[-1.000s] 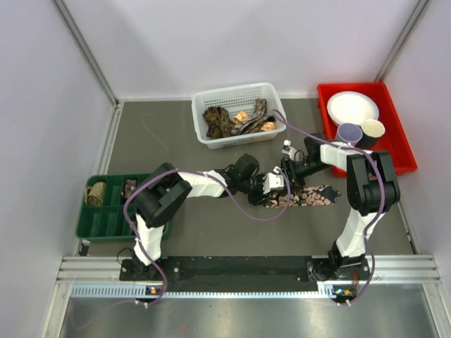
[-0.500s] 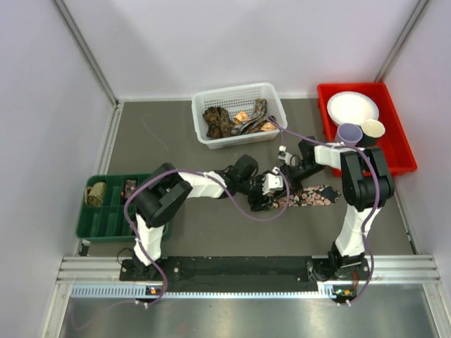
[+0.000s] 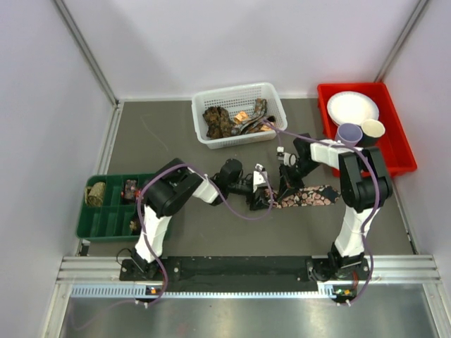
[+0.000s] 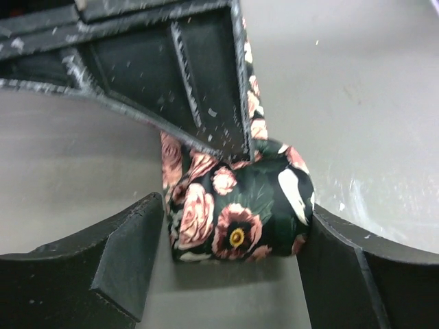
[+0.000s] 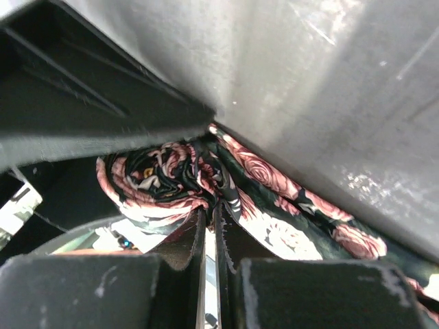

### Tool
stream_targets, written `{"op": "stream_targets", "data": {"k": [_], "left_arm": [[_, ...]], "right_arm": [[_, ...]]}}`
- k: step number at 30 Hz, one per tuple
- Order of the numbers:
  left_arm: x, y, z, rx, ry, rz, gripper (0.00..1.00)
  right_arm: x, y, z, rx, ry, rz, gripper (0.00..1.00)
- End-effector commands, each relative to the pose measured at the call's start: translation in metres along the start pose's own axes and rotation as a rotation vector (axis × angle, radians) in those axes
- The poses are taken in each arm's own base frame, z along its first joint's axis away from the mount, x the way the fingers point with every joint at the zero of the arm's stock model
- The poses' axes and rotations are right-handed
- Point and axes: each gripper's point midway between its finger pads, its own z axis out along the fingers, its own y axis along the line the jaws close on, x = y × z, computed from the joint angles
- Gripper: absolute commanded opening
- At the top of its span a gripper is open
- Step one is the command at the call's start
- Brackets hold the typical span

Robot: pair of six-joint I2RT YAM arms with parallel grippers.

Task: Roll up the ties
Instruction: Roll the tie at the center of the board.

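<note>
A dark tie with pink roses point(image 3: 315, 196) lies on the grey table, its left end rolled into a coil point(image 4: 240, 212). My right gripper point(image 3: 284, 189) comes down onto that coil, and in the right wrist view its jaws point(image 5: 214, 216) are shut, pinching a fold of the tie point(image 5: 164, 178) at their tips. My left gripper point(image 3: 261, 196) sits just left of the coil. In the left wrist view it point(image 4: 232, 236) is open, and the coil lies between its fingers. More ties point(image 3: 236, 121) are heaped in the white basket.
The white mesh basket point(image 3: 211, 98) stands at the back centre. A green divided tray point(image 3: 106, 222) at the left holds rolled ties point(image 3: 95, 193). A red bin point(image 3: 394, 151) at the right carries a white plate point(image 3: 352, 107) and two cups point(image 3: 361, 131).
My left gripper has opened. My right gripper has closed on the coil and shifted slightly down.
</note>
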Motion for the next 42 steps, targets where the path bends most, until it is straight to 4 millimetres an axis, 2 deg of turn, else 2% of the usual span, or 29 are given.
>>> {"op": "stream_targets", "data": {"k": [1, 5, 8, 10, 12, 15, 16, 17, 19, 24, 29, 32, 33, 35, 36, 39, 41, 42], "left_arm": [[0.029, -0.029, 0.008, 0.057, -0.005, -0.143, 0.77], [0.031, -0.029, 0.014, 0.039, -0.046, -0.155, 0.78], [0.029, -0.023, 0.018, 0.013, -0.068, -0.174, 0.73], [0.030, -0.020, 0.020, -0.002, -0.068, -0.173, 0.65], [0.033, -0.018, 0.022, -0.027, -0.049, -0.248, 0.59], [0.035, -0.017, 0.025, -0.050, -0.021, -0.271, 0.57], [0.045, -0.021, 0.025, -0.051, 0.024, -0.289, 0.53], [0.045, -0.020, 0.025, -0.061, 0.042, -0.272, 0.51], [0.057, -0.022, 0.023, -0.066, 0.105, -0.276, 0.52], [0.061, -0.030, 0.016, -0.046, 0.167, -0.200, 0.64], [0.062, -0.031, 0.032, -0.029, 0.175, -0.172, 0.65], [0.065, -0.029, 0.040, -0.029, 0.193, -0.172, 0.54], [0.071, -0.030, 0.039, -0.031, 0.222, -0.186, 0.44], [0.081, -0.028, 0.032, -0.047, 0.282, -0.160, 0.38], [0.096, -0.035, 0.021, -0.042, 0.351, -0.193, 0.33], [0.108, -0.038, -0.001, -0.057, 0.468, -0.192, 0.26], [0.120, -0.049, -0.018, -0.039, 0.563, -0.217, 0.19], [0.124, -0.051, -0.023, -0.040, 0.590, -0.220, 0.17]], "right_arm": [[-0.029, -0.054, 0.011, 0.330, -0.087, -0.068, 0.00], [-0.034, -0.056, 0.012, 0.361, -0.099, -0.056, 0.00], [-0.034, -0.058, 0.015, 0.367, -0.100, -0.045, 0.00], [-0.033, -0.059, 0.019, 0.370, -0.100, -0.040, 0.00], [-0.030, -0.059, 0.024, 0.368, -0.094, -0.041, 0.00], [-0.030, -0.057, 0.027, 0.363, -0.101, -0.033, 0.00], [-0.030, -0.056, 0.028, 0.354, -0.102, -0.029, 0.00], [-0.030, -0.054, 0.028, 0.345, -0.102, -0.030, 0.00], [-0.031, -0.049, 0.029, 0.317, -0.103, -0.032, 0.00], [-0.031, -0.042, 0.034, 0.265, -0.114, -0.035, 0.00], [-0.032, -0.045, 0.038, 0.266, -0.107, -0.032, 0.00], [-0.030, -0.045, 0.039, 0.263, -0.095, -0.026, 0.00], [-0.031, -0.043, 0.038, 0.256, -0.094, -0.033, 0.00], [-0.030, -0.039, 0.036, 0.244, -0.090, -0.038, 0.00], [-0.032, -0.034, 0.034, 0.224, -0.095, -0.047, 0.00], [-0.035, -0.018, 0.024, 0.162, -0.097, -0.073, 0.01], [-0.033, -0.008, 0.015, 0.118, -0.078, -0.071, 0.06], [-0.037, -0.001, 0.008, 0.075, -0.091, -0.078, 0.11]]}}
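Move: The rolled end of the tie lies about 2 cm to the right of the left hand, level with it ahead and in height, between its open fingers. The flat rest of the tie runs on from there, its middle some 13 cm right and 2 cm lower; the white basket is about 27 cm ahead and 9 cm left. From the right hand, the roll is some 2 cm left and 1 cm back. The left hand feeds its open fingers about 3 cm to the right over the roll, fingertips first tipping up some 8 degrees and then back down past their starting slant, and closes them on the roll's two ends, at the tie's near and far edges. Meanwhile the right hand stays with its shut tips in the crease where roll meets flat tie, settling down barely half a centimetre and tilting about 8 degrees. ##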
